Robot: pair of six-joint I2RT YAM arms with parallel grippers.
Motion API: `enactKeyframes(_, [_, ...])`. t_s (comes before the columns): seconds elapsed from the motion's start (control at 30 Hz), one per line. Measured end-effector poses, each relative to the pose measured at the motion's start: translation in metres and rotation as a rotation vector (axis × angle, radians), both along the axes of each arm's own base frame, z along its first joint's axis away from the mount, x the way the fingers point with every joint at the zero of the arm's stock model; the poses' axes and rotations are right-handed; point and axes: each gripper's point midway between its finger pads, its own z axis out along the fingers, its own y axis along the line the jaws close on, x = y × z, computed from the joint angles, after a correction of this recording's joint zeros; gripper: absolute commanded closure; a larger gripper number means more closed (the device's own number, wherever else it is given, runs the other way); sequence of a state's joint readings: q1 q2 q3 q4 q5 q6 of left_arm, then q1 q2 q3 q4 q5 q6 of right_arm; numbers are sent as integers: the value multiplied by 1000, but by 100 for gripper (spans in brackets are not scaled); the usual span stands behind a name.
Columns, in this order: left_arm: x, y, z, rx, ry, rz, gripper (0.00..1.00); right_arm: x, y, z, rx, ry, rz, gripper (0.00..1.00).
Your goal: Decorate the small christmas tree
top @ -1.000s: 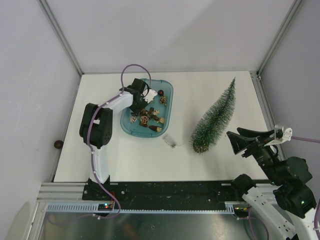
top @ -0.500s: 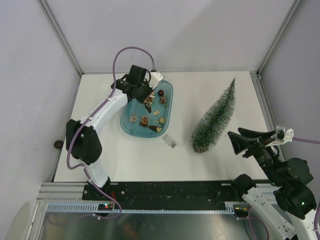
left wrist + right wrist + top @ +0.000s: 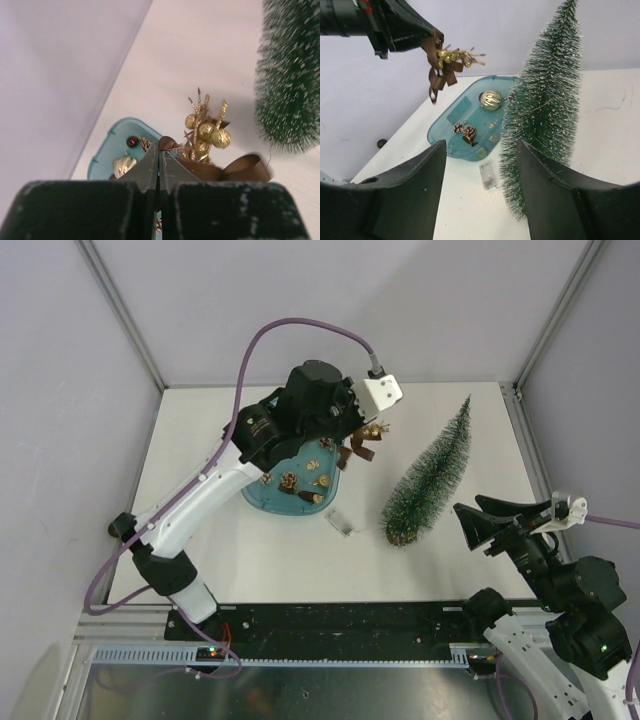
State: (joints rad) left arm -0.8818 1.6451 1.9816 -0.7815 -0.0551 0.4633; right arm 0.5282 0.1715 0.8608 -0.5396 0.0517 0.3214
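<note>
The small christmas tree [image 3: 430, 475] stands upright on the white table, right of the teal tray [image 3: 262, 497]. My left gripper [image 3: 345, 438] hangs high over the tray's right end, shut on a gold berry sprig with a brown ribbon bow [image 3: 365, 440]. In the left wrist view the jaws are pressed together on the sprig's [image 3: 205, 132] stem, with the tree [image 3: 290, 75] to the right. My right gripper [image 3: 490, 520] is open and empty, high at the tree's right. Its view shows the tree [image 3: 545, 100] and the lifted sprig [image 3: 450, 57].
Pinecones and a gold ball [image 3: 491, 99] lie in the tray [image 3: 445, 135]. A clear battery box [image 3: 340, 522] sits between the tray and the tree base, and a thin wire runs from it onto the tree. Grey walls close the back and sides.
My left arm has risen out of the tray and swung right toward the tree, carrying the gold sprig with the brown bow. The right arm has stayed put.
</note>
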Motion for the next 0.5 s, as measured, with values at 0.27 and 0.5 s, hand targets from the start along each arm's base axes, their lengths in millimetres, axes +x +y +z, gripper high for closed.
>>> enactKeyframes(0.27, [-45, -16, 81, -117, -144, -109, 100, 4, 18, 20, 25, -50, 75, 26])
enactKeyframes(0.5, [-101, -16, 131, -227, -209, -262, 100, 21, 43, 46, 69, -94, 170, 3])
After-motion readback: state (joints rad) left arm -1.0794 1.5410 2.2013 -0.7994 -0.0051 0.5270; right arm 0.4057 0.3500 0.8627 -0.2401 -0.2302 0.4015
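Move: The ribbon ornament in the left fingers is about 19 cm ahead and 15 cm left of the open right hand, at nearly its height. The left hand has the right gripper some 17 cm back, 18 cm right and level. From the right hand the tree's middle is roughly 17 cm ahead, 2 cm left and 19 cm lower; the clear box is 15 cm ahead, 21 cm left and 35 cm lower. Still pinching the ribbon ornament in its shut fingers, the left hand keeps climbing out of the tray area, rising about 13 cm while drawing back some 10 cm towards the right gripper, its wrist tipping upward and swinging clockwise. The right hand sets off to meet it, going up and left by about 5 cm each and a little forward, turning some 10 degrees counter-clockwise while its already open fingers spread wider, without reaching the ornament. ##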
